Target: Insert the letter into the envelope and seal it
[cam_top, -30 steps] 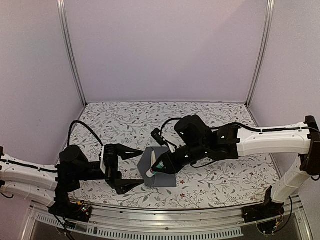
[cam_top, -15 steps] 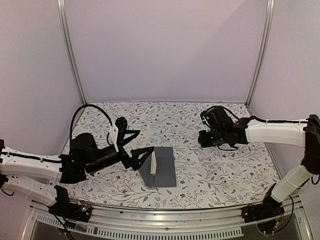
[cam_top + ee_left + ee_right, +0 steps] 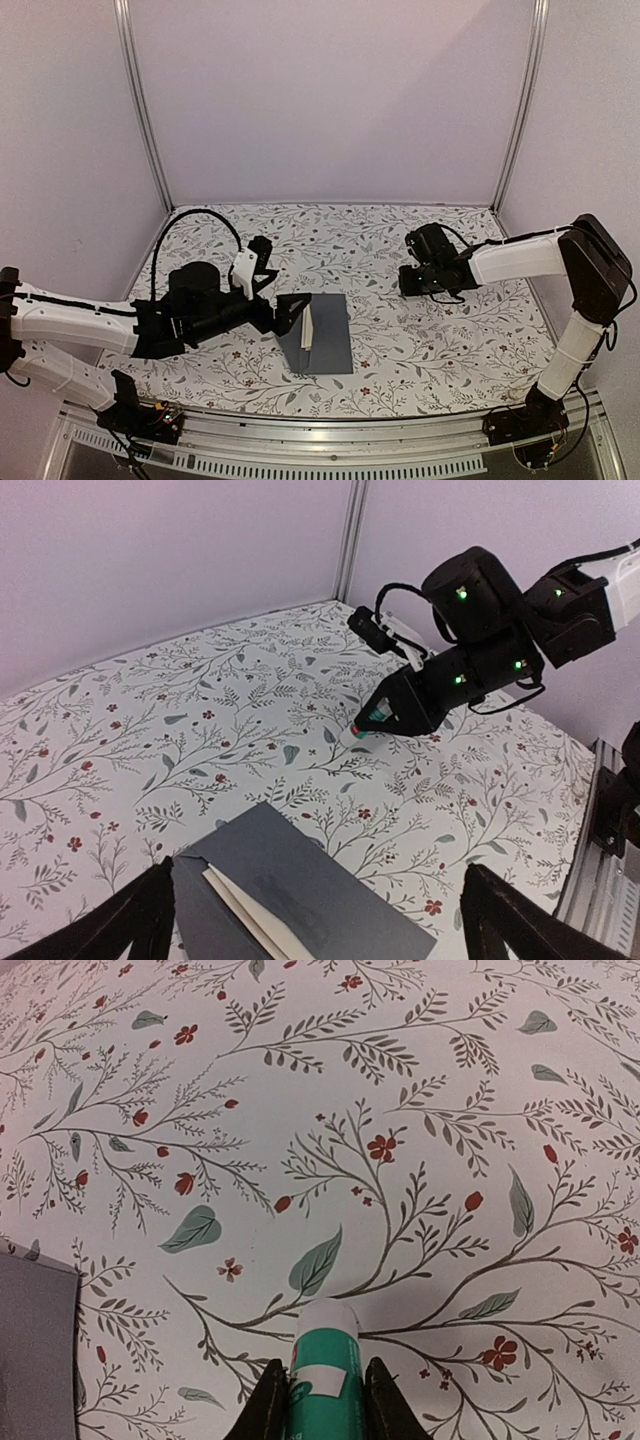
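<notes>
The dark grey envelope [image 3: 328,335] lies flat on the tablecloth at the centre front, also seen in the left wrist view [image 3: 310,880] and at an edge of the right wrist view [image 3: 30,1350]. A pale strip of the letter [image 3: 308,328] [image 3: 240,915] shows along its opening; the rest of the sheet is hidden inside. My left gripper [image 3: 283,312] [image 3: 320,915] stands open high above the table near the envelope's back left corner, pointing nearly level. My right gripper [image 3: 407,281] [image 3: 322,1400] [image 3: 378,718] is shut on a teal-white tube [image 3: 325,1365] [image 3: 362,728] held low over the cloth, well right of the envelope.
A floral tablecloth [image 3: 440,340] covers the table. Pale walls and two metal posts [image 3: 145,120] close in the back and sides. A metal rail [image 3: 330,455] runs along the near edge.
My right gripper has drawn away from the envelope to the right with the tube. My left arm has swung down and in towards the envelope's left end.
</notes>
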Controlling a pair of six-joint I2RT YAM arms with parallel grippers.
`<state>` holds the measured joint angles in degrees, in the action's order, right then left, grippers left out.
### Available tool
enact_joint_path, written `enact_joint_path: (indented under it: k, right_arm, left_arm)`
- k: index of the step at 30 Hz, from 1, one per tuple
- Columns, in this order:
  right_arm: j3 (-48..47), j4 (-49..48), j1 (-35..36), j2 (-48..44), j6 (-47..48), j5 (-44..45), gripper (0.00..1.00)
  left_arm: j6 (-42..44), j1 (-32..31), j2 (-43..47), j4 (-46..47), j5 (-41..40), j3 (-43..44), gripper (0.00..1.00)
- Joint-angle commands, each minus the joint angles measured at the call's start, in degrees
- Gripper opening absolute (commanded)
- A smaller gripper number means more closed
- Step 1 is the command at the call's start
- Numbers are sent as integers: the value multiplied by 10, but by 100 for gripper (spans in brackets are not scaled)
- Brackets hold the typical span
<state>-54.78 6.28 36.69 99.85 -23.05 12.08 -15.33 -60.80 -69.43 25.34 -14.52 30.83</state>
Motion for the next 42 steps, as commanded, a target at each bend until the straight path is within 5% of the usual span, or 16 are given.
enact_joint_path:
  k: [1,10,25,36,42]
  right_arm:
    - [10,-9,0,2,-9,-6,20]
    - [42,-4,0,-16,-24,-29,38]
    - [59,-3,-1,-51,-22,-56,44]
    - [44,5,1,-47,-11,-45,63]
    - [36,2,28,-87,-5,-46,67]
  left_arm:
    - [-7,10,2,-9,-7,11,99]
    - [-6,13,5,-14,-9,11,99]
    - [-32,18,-2,-59,-33,28,99]
    - [-91,29,2,-128,-46,40,100]
    - [-153,45,17,-139,-19,8,100]
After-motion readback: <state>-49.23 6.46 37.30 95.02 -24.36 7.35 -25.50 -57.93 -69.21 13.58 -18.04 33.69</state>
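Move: The right hand holds the glue stick low over bare table; the spot where it will be laid is right under the hand point, about 4 cm down. The envelope lies some 18 cm to this hand's left and 12 cm nearer the base, with the letter showing in its opening about 20 cm left and 10 cm back. From the left hand, the glue stick's spot is about 12 cm ahead, 22 cm right and 17 cm below, while the envelope lies about 4 cm right and 18 cm below. Laying the glue stick on the table, the right fingers let go of it and open to roughly two-thirds wide, while the hand draws back about 3 cm and dips nearly as far, then rises some 2 cm and stays around the stick. The empty left hand, wide open above the envelope, drifts left, forward and down about 2 cm each, tipping some 10 degrees. ##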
